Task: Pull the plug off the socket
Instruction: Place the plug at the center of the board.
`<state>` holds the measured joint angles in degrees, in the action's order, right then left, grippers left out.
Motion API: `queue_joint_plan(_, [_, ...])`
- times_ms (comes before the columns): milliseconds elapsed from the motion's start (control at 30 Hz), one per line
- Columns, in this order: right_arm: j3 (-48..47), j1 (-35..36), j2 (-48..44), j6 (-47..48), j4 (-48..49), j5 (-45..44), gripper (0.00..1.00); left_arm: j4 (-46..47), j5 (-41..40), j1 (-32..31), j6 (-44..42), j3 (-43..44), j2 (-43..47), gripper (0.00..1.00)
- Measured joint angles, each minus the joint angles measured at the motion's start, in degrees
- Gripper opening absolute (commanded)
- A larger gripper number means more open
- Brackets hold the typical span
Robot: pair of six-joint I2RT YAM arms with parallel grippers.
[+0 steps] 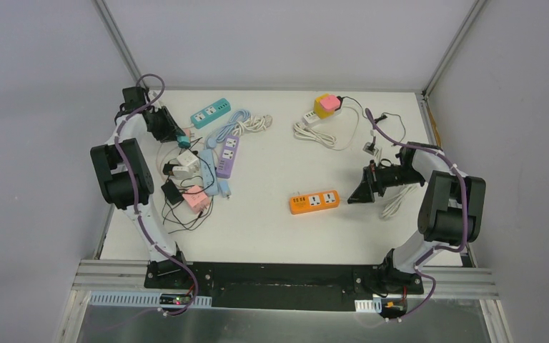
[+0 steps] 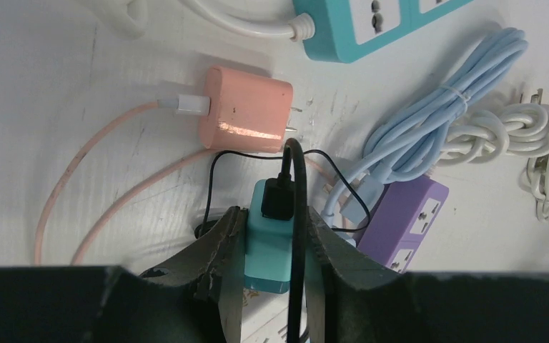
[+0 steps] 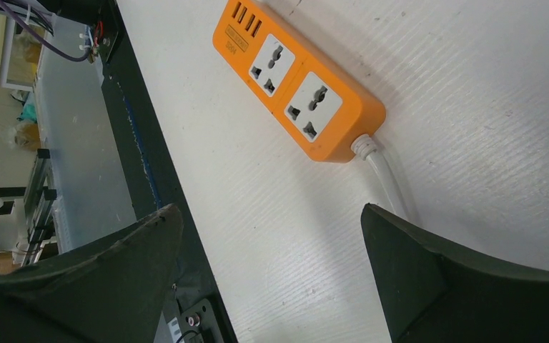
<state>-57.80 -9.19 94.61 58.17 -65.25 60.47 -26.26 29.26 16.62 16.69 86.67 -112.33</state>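
Note:
My left gripper [image 2: 275,214] is shut on a teal plug [image 2: 268,246], its fingers [image 2: 221,243] pressing both sides. A black cable [image 2: 297,179] runs from the plug's top between the jaws. The plug's prongs are hidden, so I cannot tell whether it sits in a socket. In the top view this gripper [image 1: 179,136] is at the far left with the teal plug [image 1: 184,141] at its tip. My right gripper [image 3: 268,214] stands open over bare table, just right of the orange socket strip [image 3: 300,89], also seen from above [image 1: 314,201].
A pink charger [image 2: 246,111] lies unplugged beyond the teal plug. A teal strip [image 2: 372,25], a purple strip [image 2: 404,221] and coiled blue and white cords [image 2: 429,128] crowd the left side. A pink-and-yellow cube socket [image 1: 327,105] sits at the back right.

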Motion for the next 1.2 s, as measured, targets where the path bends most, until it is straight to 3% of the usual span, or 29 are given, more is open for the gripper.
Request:
queue_joint_plan(233, [0.0, 0.0, 0.0, 0.9, -1.0, 0.0, 1.0, -0.2, 0.5, 0.0, 2.4, 0.0, -2.4, 0.7])
queue_joint_plan(333, [0.0, 0.0, 0.0, 1.0, -1.1, 0.0, 1.0, 0.0, 0.0, 0.0, 2.6, 0.0, -1.9, 0.84])
queue_joint_plan(600, [0.0, 0.0, 0.0, 2.2, -2.0, 0.0, 1.0, -0.3, -4.2, 0.4, 1.0, -1.4, 7.3, 0.89])
queue_joint_plan(700, [0.0, 0.0, 0.0, 2.7, -2.3, 0.0, 1.0, -0.2, -5.7, 0.5, 0.0, -2.9, 13.3, 0.99])
queue_joint_plan(967, [-0.4, 0.0, -2.8, 3.9, -2.6, -2.6, 1.0, 0.4, -5.6, 0.7, 0.0, -13.1, 36.3, 0.99])
queue_joint_plan(1200, [-6.6, 0.0, -9.7, 3.5, -3.0, -8.9, 1.0, 1.3, -5.0, 0.7, 3.6, -23.9, 55.6, 0.99])
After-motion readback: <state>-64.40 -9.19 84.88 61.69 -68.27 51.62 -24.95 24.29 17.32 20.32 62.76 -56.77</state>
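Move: The teal plug, with its black cable, is still pinched in the left hand. Its resting spot is almost straight below, about 2 cm down and 1 cm to the right. The pink charger lies some 4 cm ahead of this hand, the white cube about 8 cm back and 2 cm right, and the teal strip about 12 cm ahead and 11 cm right, all roughly 3 cm lower. From the right hand the plug is about 65 cm left and 25 cm ahead, near its height. The teal plug is lowered about 2 cm between the pink charger and the white cube, then the left fingers open wide and let go of it. The left hand climbs some 20 cm and draws back about 15 cm, its fingers tipping up about 30 degrees. Late on, the open, empty right hand rises about 4 cm, easing right and forward, away from the orange strip. ##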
